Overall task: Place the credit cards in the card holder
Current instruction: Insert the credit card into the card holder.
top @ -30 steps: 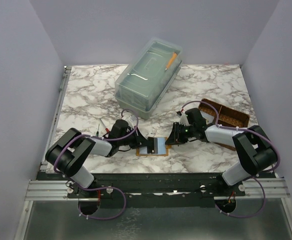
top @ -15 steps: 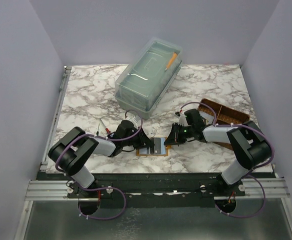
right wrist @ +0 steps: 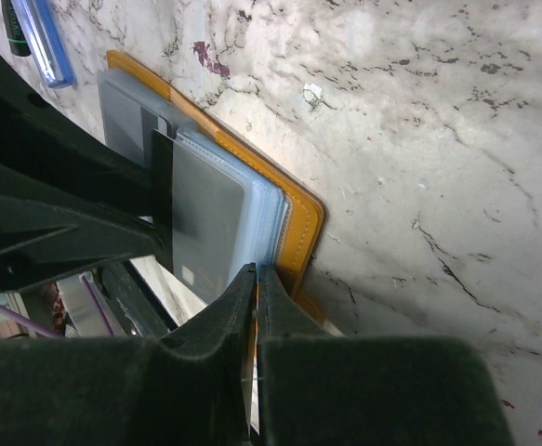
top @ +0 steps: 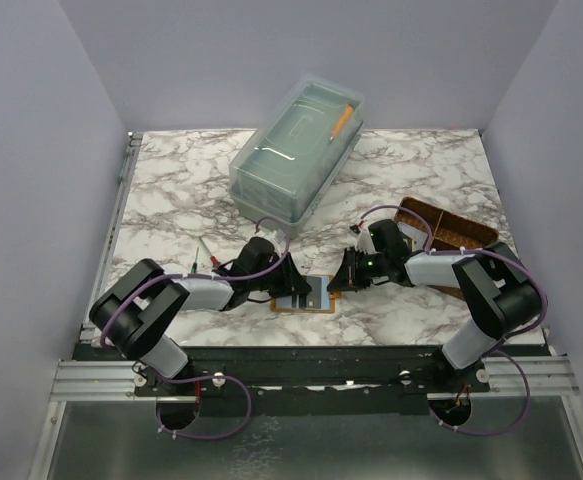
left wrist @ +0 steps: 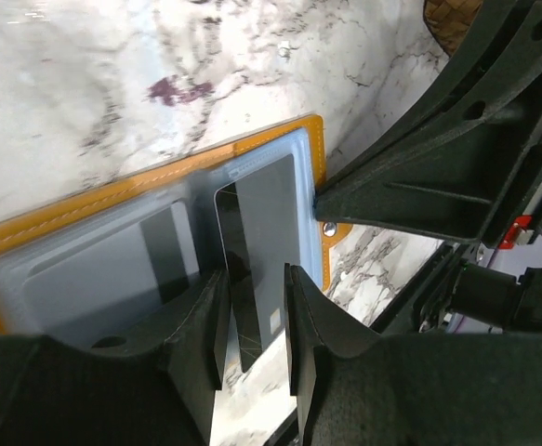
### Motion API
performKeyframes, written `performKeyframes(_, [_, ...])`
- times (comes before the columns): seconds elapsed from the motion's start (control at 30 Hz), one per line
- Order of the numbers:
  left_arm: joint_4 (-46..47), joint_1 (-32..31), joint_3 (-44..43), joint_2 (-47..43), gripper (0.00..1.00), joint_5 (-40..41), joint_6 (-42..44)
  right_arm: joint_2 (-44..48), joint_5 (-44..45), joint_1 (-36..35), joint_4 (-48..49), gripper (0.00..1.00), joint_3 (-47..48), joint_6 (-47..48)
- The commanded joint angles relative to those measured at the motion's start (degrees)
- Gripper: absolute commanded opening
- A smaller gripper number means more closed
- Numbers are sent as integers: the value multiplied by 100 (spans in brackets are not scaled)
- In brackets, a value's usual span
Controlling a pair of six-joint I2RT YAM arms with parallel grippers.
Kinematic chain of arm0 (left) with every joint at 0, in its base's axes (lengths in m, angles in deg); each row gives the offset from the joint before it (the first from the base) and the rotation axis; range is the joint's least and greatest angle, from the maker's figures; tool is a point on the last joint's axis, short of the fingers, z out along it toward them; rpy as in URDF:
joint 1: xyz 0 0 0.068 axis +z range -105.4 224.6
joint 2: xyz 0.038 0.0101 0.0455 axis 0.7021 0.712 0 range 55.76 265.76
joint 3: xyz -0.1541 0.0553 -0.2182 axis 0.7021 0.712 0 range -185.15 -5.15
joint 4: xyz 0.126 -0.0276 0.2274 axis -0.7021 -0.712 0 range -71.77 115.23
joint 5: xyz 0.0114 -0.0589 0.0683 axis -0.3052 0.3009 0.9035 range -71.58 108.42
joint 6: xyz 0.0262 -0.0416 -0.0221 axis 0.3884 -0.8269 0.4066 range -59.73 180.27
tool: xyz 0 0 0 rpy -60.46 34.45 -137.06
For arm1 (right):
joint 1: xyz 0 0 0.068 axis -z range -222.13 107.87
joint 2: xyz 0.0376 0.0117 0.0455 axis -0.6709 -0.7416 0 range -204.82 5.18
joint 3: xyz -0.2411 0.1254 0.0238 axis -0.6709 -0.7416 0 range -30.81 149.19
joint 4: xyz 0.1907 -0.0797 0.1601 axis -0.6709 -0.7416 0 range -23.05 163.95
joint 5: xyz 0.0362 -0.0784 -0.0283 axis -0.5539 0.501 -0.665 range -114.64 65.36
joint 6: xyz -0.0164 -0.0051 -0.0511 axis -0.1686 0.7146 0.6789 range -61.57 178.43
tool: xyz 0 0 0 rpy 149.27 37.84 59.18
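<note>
The card holder [top: 306, 296], orange-tan with grey and light-blue panels, lies open on the marble table between both arms. A dark grey credit card [left wrist: 263, 243] is partly inside one of its pockets [left wrist: 85, 269], and its free end sticks out between the fingers of my left gripper [left wrist: 256, 271]. Those jaws stand apart with a gap on each side of the card. My right gripper [right wrist: 255, 269] is shut on the holder's right edge [right wrist: 303, 218], beside the same grey card [right wrist: 205, 218]. Another grey credit card is in the holder's left pocket.
A clear lidded plastic box [top: 296, 155] stands behind the arms. A brown woven tray [top: 451, 230] sits at the right. Pens [top: 203, 256] lie left of the left gripper. The two grippers [top: 316, 280] are very close together over the holder.
My left gripper has opened off the grey card and reached a little to the right. My right gripper has closed onto the holder's edge.
</note>
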Motion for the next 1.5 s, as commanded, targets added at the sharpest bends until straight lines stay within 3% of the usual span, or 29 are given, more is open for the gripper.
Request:
performKeyframes(0.0, [-389, -442, -480, 466, 34, 246, 88, -117, 12, -29, -10, 7, -103, -7])
performKeyframes(0.3, [-1264, -539, -514, -25, 39, 697, 392, -140, 90, -28, 41, 6, -150, -24])
performKeyframes(0.63, [-1210, -712, -918, 486, 40, 111, 363, -100, 153, -31, 155, 6, -172, -127])
performKeyframes(0.73, [-1353, -714, -925, 277, 41, 271, 464, 0, 170, -31, 139, 6, -176, -187])
performKeyframes(0.93, [-2308, -572, -997, -385, 59, 744, 833, 212, 376, -29, -247, 8, -83, 0])
performKeyframes(1.23, [-3044, -179, -1077, -1077, 68, 225, 1076, 415, 612, -30, -891, 24, 215, 479])
performKeyframes(1.47, [-2306, -145, -870, -742, 67, -300, 771, 414, 398, -31, -1286, 30, 372, 669])
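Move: The credit card stands part-way out of the holder's right-hand pocket. Its middle is about 3 cm to the right of the left hand and 1 cm below it, roughly level fore and aft; its free left edge is at the fingertips. The holder's left page lies some 4 cm to that hand's left, the snap tab about 9 cm to its right and 1 cm back. From the right hand, the tab is 1 cm back and 1 cm below, the card about 6 cm left. Rightward in two short nudges, about 2 cm in all with a slight draw back, the left hand pushes its partly open fingertips against the card's free edge, driving the card into the pocket. The left hand then lifts off up and left some 5 cm as its fingers spread. The right hand stays almost still with shut fingertips by the tab, bracing the holder, then loosens its fingers slightly and eases 1 cm right. ##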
